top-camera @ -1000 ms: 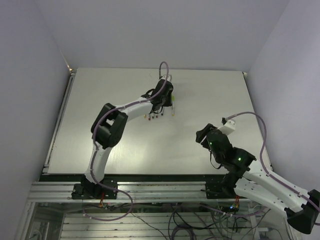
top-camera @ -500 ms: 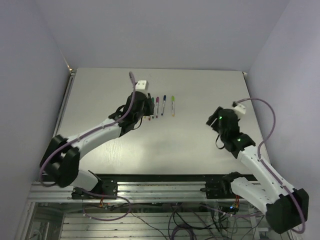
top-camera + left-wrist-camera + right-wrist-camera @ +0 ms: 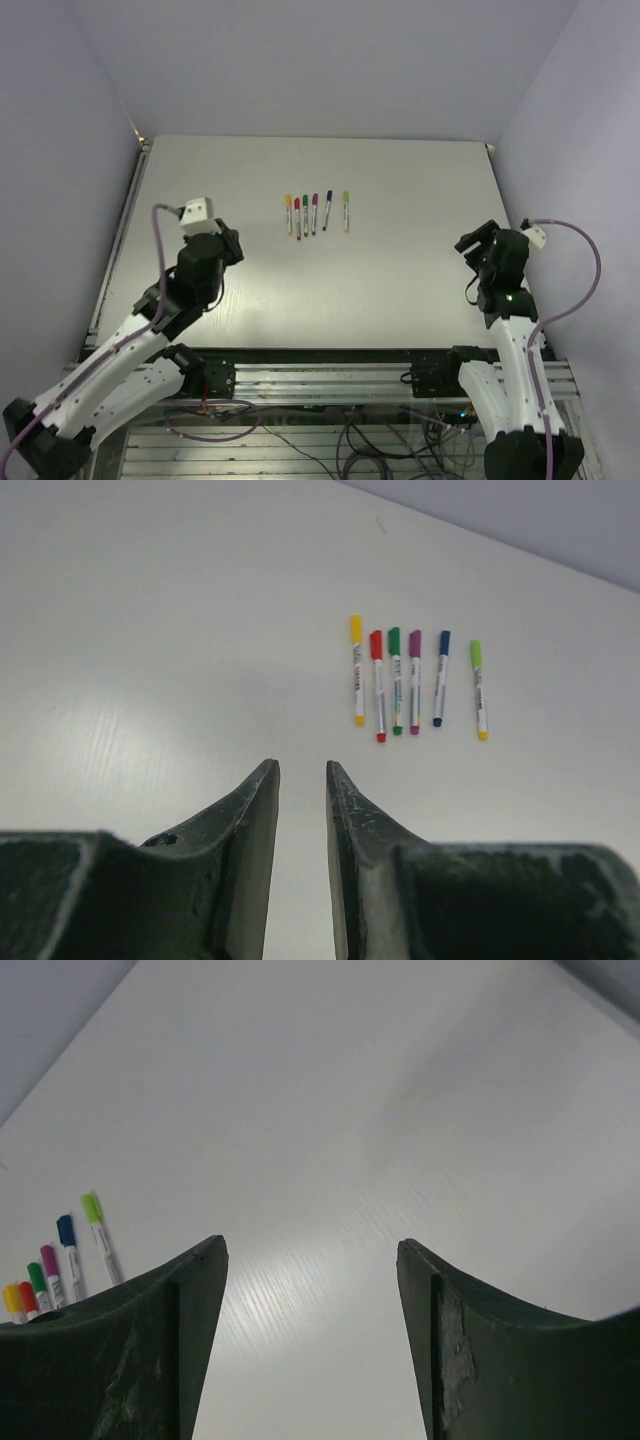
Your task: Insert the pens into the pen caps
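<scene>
Six pens lie side by side on the white table (image 3: 400,270), each with its coloured cap on the far end: yellow (image 3: 289,214), red (image 3: 297,217), dark green (image 3: 306,214), magenta (image 3: 314,213), blue (image 3: 326,210) and light green (image 3: 346,211). The left wrist view shows the row ahead, from the yellow pen (image 3: 357,670) to the light green pen (image 3: 478,688). My left gripper (image 3: 228,246) (image 3: 300,765) is well back to the left of the row, empty, its jaws a narrow gap apart. My right gripper (image 3: 472,241) (image 3: 312,1243) is far right, wide open and empty.
The pens also show at the lower left of the right wrist view, light green (image 3: 100,1235) nearest the fingers. A metal rail (image 3: 300,375) runs along the table's near edge. Walls close the table in on the left, back and right.
My left arm has drawn back from the pen row to the near left, leaving all six pens uncovered. My right arm has swung out to the right edge.
</scene>
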Robot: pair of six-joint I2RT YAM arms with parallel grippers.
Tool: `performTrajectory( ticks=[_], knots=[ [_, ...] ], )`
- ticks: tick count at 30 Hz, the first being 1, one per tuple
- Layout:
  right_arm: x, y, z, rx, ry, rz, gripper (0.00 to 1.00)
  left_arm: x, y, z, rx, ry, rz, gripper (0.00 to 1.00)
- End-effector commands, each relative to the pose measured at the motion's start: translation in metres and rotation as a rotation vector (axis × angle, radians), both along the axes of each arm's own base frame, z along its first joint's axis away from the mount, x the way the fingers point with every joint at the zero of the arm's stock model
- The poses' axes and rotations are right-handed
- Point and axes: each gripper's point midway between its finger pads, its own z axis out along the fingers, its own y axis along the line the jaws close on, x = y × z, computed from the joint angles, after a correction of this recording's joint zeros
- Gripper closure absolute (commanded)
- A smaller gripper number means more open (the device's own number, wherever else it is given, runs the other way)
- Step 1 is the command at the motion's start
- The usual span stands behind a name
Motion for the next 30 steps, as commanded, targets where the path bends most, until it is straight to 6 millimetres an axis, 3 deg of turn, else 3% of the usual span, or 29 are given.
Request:
performTrajectory(
  ticks=[1, 4, 10, 12, 17, 30],
  knots=[
    [-0.036, -0.021, 0.0, -0.06, -0.004, -0.124, 0.29, -0.029, 0.043, -0.013, 0.019, 0.049, 0.126, 0.65],
    [-0.048, -0.022, 0.01, -0.069, -0.065, -0.141, 0.22, -0.039, 0.05, -0.013, 0.01, 0.058, 0.133, 0.65],
    [-0.051, -0.018, 0.004, -0.041, -0.012, -0.129, 0.13, -0.052, 0.059, -0.023, 0.027, 0.105, 0.142, 0.65],
    [-0.051, -0.018, 0.003, -0.038, 0.012, -0.133, 0.06, -0.055, 0.06, -0.025, 0.021, 0.11, 0.144, 0.64],
    [-0.05, -0.017, 0.0, -0.031, 0.039, -0.129, 0.05, -0.059, 0.061, -0.025, 0.001, 0.103, 0.133, 0.64],
    [-0.054, -0.017, 0.017, -0.011, -0.06, -0.151, 0.0, -0.062, 0.061, -0.029, -0.004, 0.126, 0.134, 0.64]
  ],
)
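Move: The light green pen, capped like the rest, lies about 20 cm ahead of my left hand, 27 cm to its right and 22 cm below. Level with that pen and about 6 cm to its left is the dark blue pen; the yellow pen, at the row's left end, is some 18 cm left of the light green one. From my right hand the light green pen is about 18 cm ahead, 29 cm left and 16 cm below. Both my hands are empty and keep withdrawing from the finished row. My left eases about 6 cm back and as far left, sinking a little late on while its fingers keep their gap. My right draws about 5 cm back, bobs up, down and slightly up again, turns a touch clockwise and spreads its fingers wide. ##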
